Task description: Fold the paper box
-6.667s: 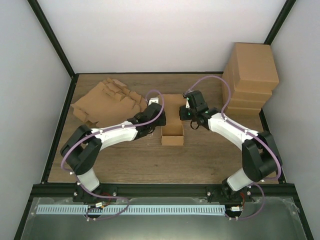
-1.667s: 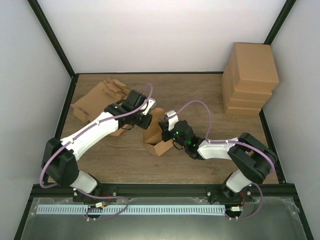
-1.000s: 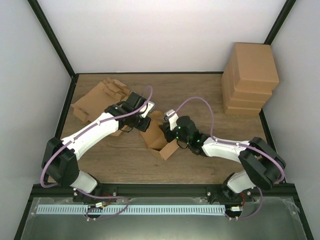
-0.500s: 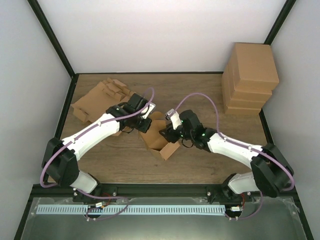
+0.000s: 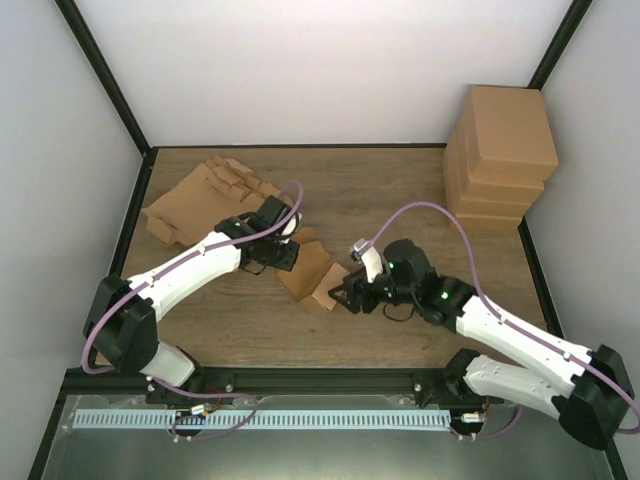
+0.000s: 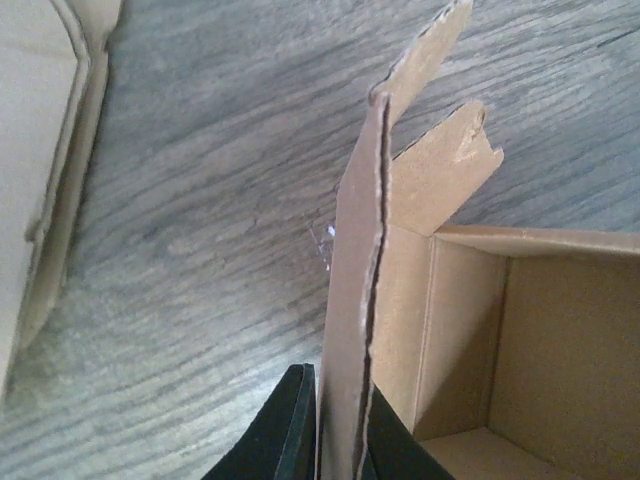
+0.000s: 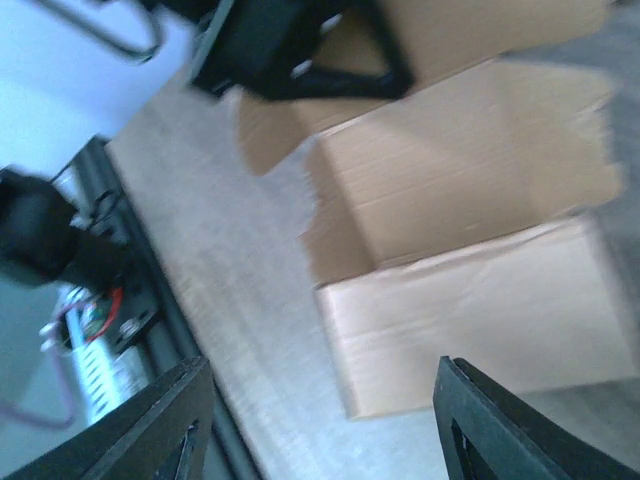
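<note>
The brown paper box [image 5: 312, 272] lies open and skewed on the wooden table, left of centre. My left gripper [image 5: 287, 252] is at its far left side, shut on an upright side wall [image 6: 355, 300] of the box. That wall is pinched between the two black fingers [image 6: 295, 430], and the box's open inside [image 6: 520, 340] shows to the right. My right gripper [image 5: 343, 295] stands open just off the box's near right end, with nothing between its fingers [image 7: 160, 420]. The box's outer wall [image 7: 470, 300] lies ahead of it.
A pile of flat cardboard blanks [image 5: 205, 200] lies at the back left, close behind my left arm. A stack of finished boxes [image 5: 505, 155] stands at the back right corner. The black frame rail [image 5: 320, 375] runs along the table's near edge.
My right gripper has opened and drawn back from the box toward the near side. The box has turned and settled lower on the table. My left gripper keeps its hold on the wall.
</note>
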Motion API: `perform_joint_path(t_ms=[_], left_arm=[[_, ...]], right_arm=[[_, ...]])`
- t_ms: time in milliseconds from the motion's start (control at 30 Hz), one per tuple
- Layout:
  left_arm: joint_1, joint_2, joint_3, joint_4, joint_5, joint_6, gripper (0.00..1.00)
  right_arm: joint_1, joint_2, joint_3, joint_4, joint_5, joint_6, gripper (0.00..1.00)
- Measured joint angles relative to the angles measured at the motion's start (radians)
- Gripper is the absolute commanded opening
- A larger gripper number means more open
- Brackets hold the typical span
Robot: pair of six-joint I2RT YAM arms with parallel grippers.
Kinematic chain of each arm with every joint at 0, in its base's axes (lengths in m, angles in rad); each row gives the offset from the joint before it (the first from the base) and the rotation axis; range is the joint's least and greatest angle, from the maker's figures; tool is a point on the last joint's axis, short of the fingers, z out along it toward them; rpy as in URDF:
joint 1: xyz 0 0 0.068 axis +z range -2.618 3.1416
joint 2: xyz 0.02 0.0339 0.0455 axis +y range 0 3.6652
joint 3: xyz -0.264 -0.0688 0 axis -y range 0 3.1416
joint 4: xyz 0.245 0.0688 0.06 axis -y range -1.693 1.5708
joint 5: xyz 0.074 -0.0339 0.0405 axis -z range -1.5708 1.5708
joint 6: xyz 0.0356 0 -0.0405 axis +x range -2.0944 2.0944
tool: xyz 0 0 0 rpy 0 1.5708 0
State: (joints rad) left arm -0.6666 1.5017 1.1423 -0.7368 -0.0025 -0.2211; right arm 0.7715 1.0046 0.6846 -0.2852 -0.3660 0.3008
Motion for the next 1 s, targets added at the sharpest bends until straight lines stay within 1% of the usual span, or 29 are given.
perform_joint_path(t_ms=[133, 267, 400, 600, 700, 833, 1000], left_arm=[[0.000, -0.022, -0.031, 0.002, 0.017, -0.072, 0.09], [0.000, -0.069, -0.039, 0.005, 0.045, -0.113, 0.10], [0.000, -0.091, -0.039, 0.011, 0.060, -0.127, 0.10], [0.000, -0.092, -0.039, 0.011, 0.069, -0.139, 0.10], [0.000, -0.092, -0.039, 0.011, 0.073, -0.139, 0.10], [0.000, -0.092, -0.039, 0.010, 0.077, -0.139, 0.10], [0.004, -0.095, -0.039, 0.011, 0.094, -0.139, 0.10]], right_arm=[[0.113, -0.102, -0.081, 0.013, -0.017, 0.010, 0.61], [0.216, -0.098, -0.107, 0.022, 0.007, -0.057, 0.61], [0.241, 0.002, -0.039, 0.015, 0.020, -0.196, 0.63], [0.246, 0.194, 0.159, -0.002, 0.041, -0.459, 0.63], [0.246, 0.290, 0.230, -0.012, 0.068, -0.556, 0.63], [0.270, 0.369, 0.248, -0.023, 0.131, -0.647, 0.63], [0.285, 0.389, 0.220, 0.004, 0.187, -0.710, 0.61]])
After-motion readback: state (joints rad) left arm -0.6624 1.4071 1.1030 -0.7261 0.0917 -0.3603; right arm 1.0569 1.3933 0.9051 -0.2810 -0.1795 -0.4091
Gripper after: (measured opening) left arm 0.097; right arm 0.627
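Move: The end tab at the box's near-left corner is roughly 8 cm to the right hand's left, level with it fore and aft and some 9 cm below. The box body is about 5 cm ahead and 5 cm left of this hand, 13 cm down. From the left hand, already gripping the tall panel, the tab is about 10 cm back and 4 cm right; the cardboard pile lies 11 cm ahead and 15 cm left of that hand. The box's tall panel stays pinched in the left fingers, that hand easing about 2 cm back and 2 cm up. Round towards the near-left end tab swings the open right hand: back some 7 cm, then left about 9 cm while regaining 5 cm forward, lastly down 4 cm, rolling some 50 degrees about its pointing direction so its fingers come around the tab's line; contact there can't be seen. ##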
